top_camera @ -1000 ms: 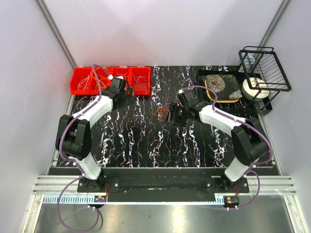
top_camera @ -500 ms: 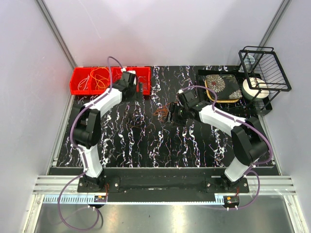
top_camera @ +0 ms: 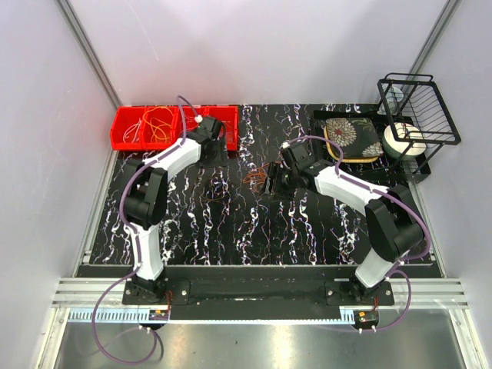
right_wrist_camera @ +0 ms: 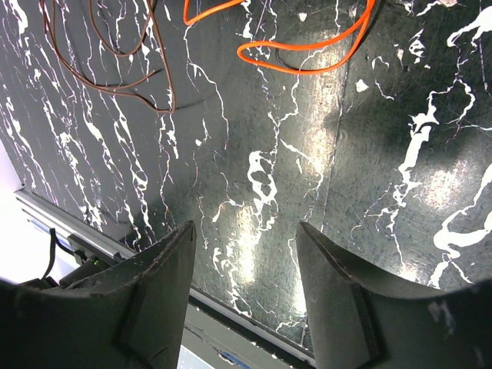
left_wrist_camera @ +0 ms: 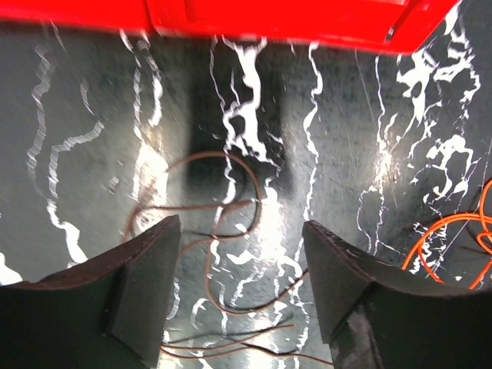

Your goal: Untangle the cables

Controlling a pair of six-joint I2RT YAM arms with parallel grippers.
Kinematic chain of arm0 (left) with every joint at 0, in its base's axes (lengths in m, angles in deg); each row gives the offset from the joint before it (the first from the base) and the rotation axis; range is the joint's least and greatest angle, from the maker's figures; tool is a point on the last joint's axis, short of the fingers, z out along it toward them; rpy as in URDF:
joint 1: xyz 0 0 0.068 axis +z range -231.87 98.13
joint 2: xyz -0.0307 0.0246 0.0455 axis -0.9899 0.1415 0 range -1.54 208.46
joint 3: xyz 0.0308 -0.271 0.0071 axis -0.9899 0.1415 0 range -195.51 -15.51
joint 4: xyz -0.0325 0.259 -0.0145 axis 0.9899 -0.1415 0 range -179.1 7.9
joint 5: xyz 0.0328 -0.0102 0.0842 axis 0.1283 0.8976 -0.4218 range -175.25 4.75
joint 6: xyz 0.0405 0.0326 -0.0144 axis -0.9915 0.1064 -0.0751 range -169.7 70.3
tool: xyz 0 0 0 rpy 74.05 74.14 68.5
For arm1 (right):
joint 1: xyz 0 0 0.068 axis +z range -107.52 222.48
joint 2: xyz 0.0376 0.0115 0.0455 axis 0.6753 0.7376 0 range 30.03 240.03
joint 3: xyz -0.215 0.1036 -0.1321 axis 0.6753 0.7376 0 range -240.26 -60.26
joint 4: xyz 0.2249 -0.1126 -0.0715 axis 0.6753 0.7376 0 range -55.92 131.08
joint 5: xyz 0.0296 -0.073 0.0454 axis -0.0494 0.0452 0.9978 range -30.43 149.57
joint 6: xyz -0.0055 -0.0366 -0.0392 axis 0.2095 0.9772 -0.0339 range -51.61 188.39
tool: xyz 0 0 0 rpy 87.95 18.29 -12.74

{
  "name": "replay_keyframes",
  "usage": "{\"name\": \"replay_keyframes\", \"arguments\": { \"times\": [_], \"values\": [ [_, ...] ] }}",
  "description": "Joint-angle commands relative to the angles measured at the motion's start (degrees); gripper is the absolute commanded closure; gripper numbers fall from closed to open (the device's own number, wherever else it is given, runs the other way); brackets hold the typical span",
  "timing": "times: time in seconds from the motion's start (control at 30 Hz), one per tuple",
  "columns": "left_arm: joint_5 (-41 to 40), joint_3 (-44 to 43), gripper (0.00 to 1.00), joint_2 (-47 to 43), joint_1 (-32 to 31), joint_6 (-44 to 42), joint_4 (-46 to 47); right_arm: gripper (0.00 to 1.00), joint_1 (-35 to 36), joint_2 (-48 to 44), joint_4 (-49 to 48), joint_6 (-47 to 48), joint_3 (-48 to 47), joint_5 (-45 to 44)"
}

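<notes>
A thin brown cable (left_wrist_camera: 224,201) lies in loose loops on the black marbled table, straight under my left gripper (left_wrist_camera: 242,231). That gripper is open and hangs above the cable with nothing between its fingers. An orange cable (left_wrist_camera: 453,231) shows at the right edge of the left wrist view. From above, the left gripper (top_camera: 218,146) sits just in front of the red bins. A small tangle of cables (top_camera: 254,178) lies mid-table, beside my right gripper (top_camera: 270,181). The right gripper (right_wrist_camera: 246,238) is open over bare table, with orange (right_wrist_camera: 307,48) and brown (right_wrist_camera: 100,71) cables beyond it.
Red bins (top_camera: 123,141) stand at the back left, holding yellow-orange cables (top_camera: 158,121) and pale ones (top_camera: 132,131). A patterned pad (top_camera: 351,137), a white roll (top_camera: 403,141) and a black wire rack (top_camera: 419,108) fill the back right. The table's metal front edge (right_wrist_camera: 69,223) is near.
My left arm moved a little right and down in front of the red bins, and its jaws narrowed somewhat. The right arm stayed still.
</notes>
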Motion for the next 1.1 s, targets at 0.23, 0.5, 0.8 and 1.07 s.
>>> {"name": "replay_keyframes", "arguments": {
  "times": [0.23,0.5,0.8,1.07],
  "values": [
    [-4.4,-3.06,0.35,3.89,-1.4,7.36,-2.42,0.39,-0.28,-0.23,-1.54,0.24,0.0,1.53],
    [-6.16,-4.46,0.48,6.26,-1.4,7.63,-1.63,0.39,-0.28,0.56,-1.54,0.07,-0.17,1.96],
    [-6.6,-6.48,0.65,8.45,-1.4,7.28,-1.1,0.39,-0.28,1.0,-1.54,-0.02,-0.26,2.75],
    [-5.29,-6.31,1.0,7.41,-1.48,6.58,-1.27,0.39,-0.37,1.26,-1.37,0.07,-0.43,3.11]
  ]
}}
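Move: The brown cable's far loop lies almost under the left hand: the strand it goes for is about 5 cm below and 1 cm ahead, neither left nor right. The orange cable is roughly 11 cm to that hand's right, about level with it, and the nearest red bin's middle some 14 cm ahead and 1 cm right. From the right hand, the brown strand lies about 10 cm ahead, 13 cm left and 8 cm down. The left fingertips close fully on the brown cable's far loop and pinch it near the table top. To get there the half-open hand sinks about 4 cm, easing back a little on the way down, then creeps forward some 2 cm as the fingers shut, the wrist turning slightly counter-clockwise. ##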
